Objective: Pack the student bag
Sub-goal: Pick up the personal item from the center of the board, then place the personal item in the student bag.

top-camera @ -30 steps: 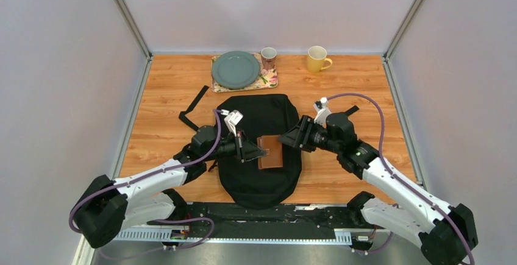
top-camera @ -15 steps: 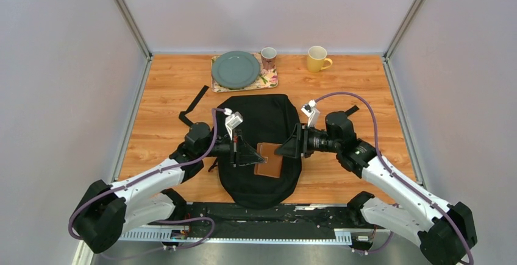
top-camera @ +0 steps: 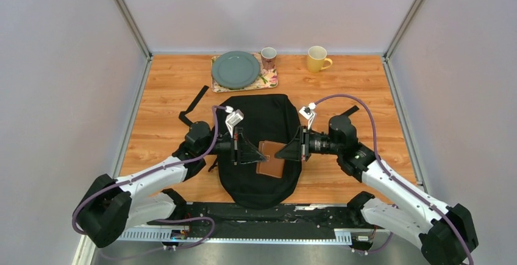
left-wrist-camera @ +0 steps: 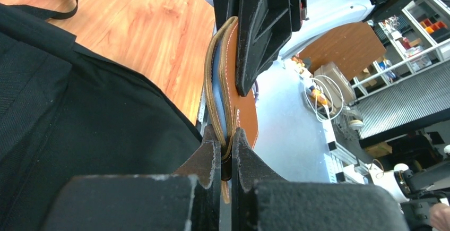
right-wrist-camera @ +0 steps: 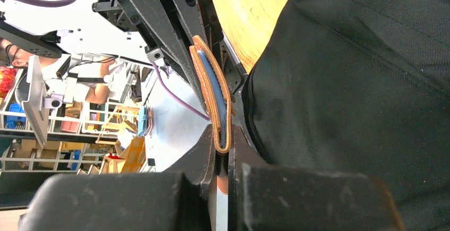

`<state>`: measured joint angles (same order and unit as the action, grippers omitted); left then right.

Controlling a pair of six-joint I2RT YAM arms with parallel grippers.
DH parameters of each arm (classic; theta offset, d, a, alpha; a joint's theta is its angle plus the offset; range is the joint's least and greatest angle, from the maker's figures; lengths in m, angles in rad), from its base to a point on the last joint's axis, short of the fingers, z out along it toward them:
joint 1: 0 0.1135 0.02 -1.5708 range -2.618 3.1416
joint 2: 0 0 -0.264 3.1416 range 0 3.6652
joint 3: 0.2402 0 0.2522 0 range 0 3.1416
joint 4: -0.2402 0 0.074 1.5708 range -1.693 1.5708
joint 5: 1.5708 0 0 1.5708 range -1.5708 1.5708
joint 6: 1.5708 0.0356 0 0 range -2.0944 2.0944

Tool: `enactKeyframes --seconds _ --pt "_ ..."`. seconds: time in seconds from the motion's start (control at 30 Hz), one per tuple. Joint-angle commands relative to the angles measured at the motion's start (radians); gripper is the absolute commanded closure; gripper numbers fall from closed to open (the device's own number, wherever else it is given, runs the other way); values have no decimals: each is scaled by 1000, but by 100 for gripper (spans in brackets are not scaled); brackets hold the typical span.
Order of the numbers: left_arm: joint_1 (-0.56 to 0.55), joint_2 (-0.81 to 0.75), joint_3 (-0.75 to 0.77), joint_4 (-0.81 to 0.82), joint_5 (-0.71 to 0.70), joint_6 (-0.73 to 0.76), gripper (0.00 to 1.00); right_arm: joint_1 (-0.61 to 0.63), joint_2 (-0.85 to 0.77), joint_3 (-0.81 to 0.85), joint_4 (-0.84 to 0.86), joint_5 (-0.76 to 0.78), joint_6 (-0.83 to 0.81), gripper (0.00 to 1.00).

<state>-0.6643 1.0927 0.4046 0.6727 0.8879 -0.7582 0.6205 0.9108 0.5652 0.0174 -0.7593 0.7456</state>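
Note:
The student bag [top-camera: 262, 116] is a large black backpack lying flat in the middle of the table, and it also fills the right part of the right wrist view [right-wrist-camera: 361, 98] and the left part of the left wrist view [left-wrist-camera: 79, 119]. A small brown wallet [top-camera: 271, 160] is held just above the bag's near half. My left gripper [top-camera: 260, 155] is shut on the wallet's left edge [left-wrist-camera: 215, 82]. My right gripper [top-camera: 282, 153] is shut on its right edge [right-wrist-camera: 209, 87]. Each wrist view shows its own jaws, left gripper [left-wrist-camera: 224, 135] and right gripper [right-wrist-camera: 223, 135], pinching the folded leather.
A green plate [top-camera: 235, 69] rests on a floral tray [top-camera: 271, 81] at the back, with a small patterned mug [top-camera: 268, 55] beside it. A yellow mug [top-camera: 317, 58] stands further right. Black straps [top-camera: 194, 103] trail left of the bag.
My right gripper moved left to the wallet and closed on its right edge. The left gripper kept its hold, and the wallet shifted slightly.

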Motion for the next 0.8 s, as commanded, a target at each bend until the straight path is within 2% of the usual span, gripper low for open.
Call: enactKeyframes --seconds 0.0,0.03,0.07,0.1,0.13,0.17,0.2,0.23,0.3,0.33,0.43,0.53,0.67,0.77 --pt "2 -57 68 -147 -55 127 75 4 -58 -7 27 35 8 100" --pt "2 -83 80 -216 -123 164 65 4 -65 2 10 50 2 100" --pt "2 -99 111 -292 -170 202 58 5 -82 19 -87 117 -15 100" --pt "2 -112 126 -424 -216 277 50 5 -93 34 -135 164 -49 100" --pt "2 -141 138 -486 -341 308 45 5 -107 63 -181 211 -63 100" --pt "2 -155 169 -546 -407 336 41 5 -134 77 -273 333 -78 100" --pt "2 -165 181 -634 -470 383 35 4 -151 87 -305 386 -87 100" --pt "3 -174 195 -669 -607 396 31 5 -170 100 -333 435 -92 100" --pt "2 -160 258 -799 -734 424 27 4 -222 107 -399 569 -81 100" --pt "3 -131 310 -832 -818 434 25 4 -240 104 -407 592 -81 100" --pt "5 -55 405 -924 -912 458 25 4 -305 91 -410 630 -66 100" --pt "3 27 477 -975 -951 462 25 5 -349 82 -422 643 -49 100" --pt "3 128 546 -1009 -948 508 25 4 -389 70 -444 664 -43 100" --pt "5 216 626 -1054 -894 543 25 5 -398 62 -453 667 -43 100"
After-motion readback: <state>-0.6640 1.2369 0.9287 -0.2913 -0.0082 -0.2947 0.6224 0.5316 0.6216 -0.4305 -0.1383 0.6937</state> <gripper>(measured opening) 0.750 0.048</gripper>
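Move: The brown wallet is held between both hands: its middle lies about 3 cm to the left hand's right and 1 cm back, and some 3 cm to the right hand's left and 2 cm back. Below lies the black bag, its middle roughly 10 cm ahead of the left hand, 1 cm to its left and 17 cm down. From the left hand, the bag's left strap is about 30 cm ahead and 28 cm left. The wallet comes free of the left hand as those fingers open wide, while the right fingers keep their pinch, carrying it about 9 cm right and a little forward and turning it some 30 degrees clockwise. The left hand sweeps forward about 15 cm and somewhat left over the bag's far half, tipping its fingers down and swinging counter-clockwise, then starts to sink. ##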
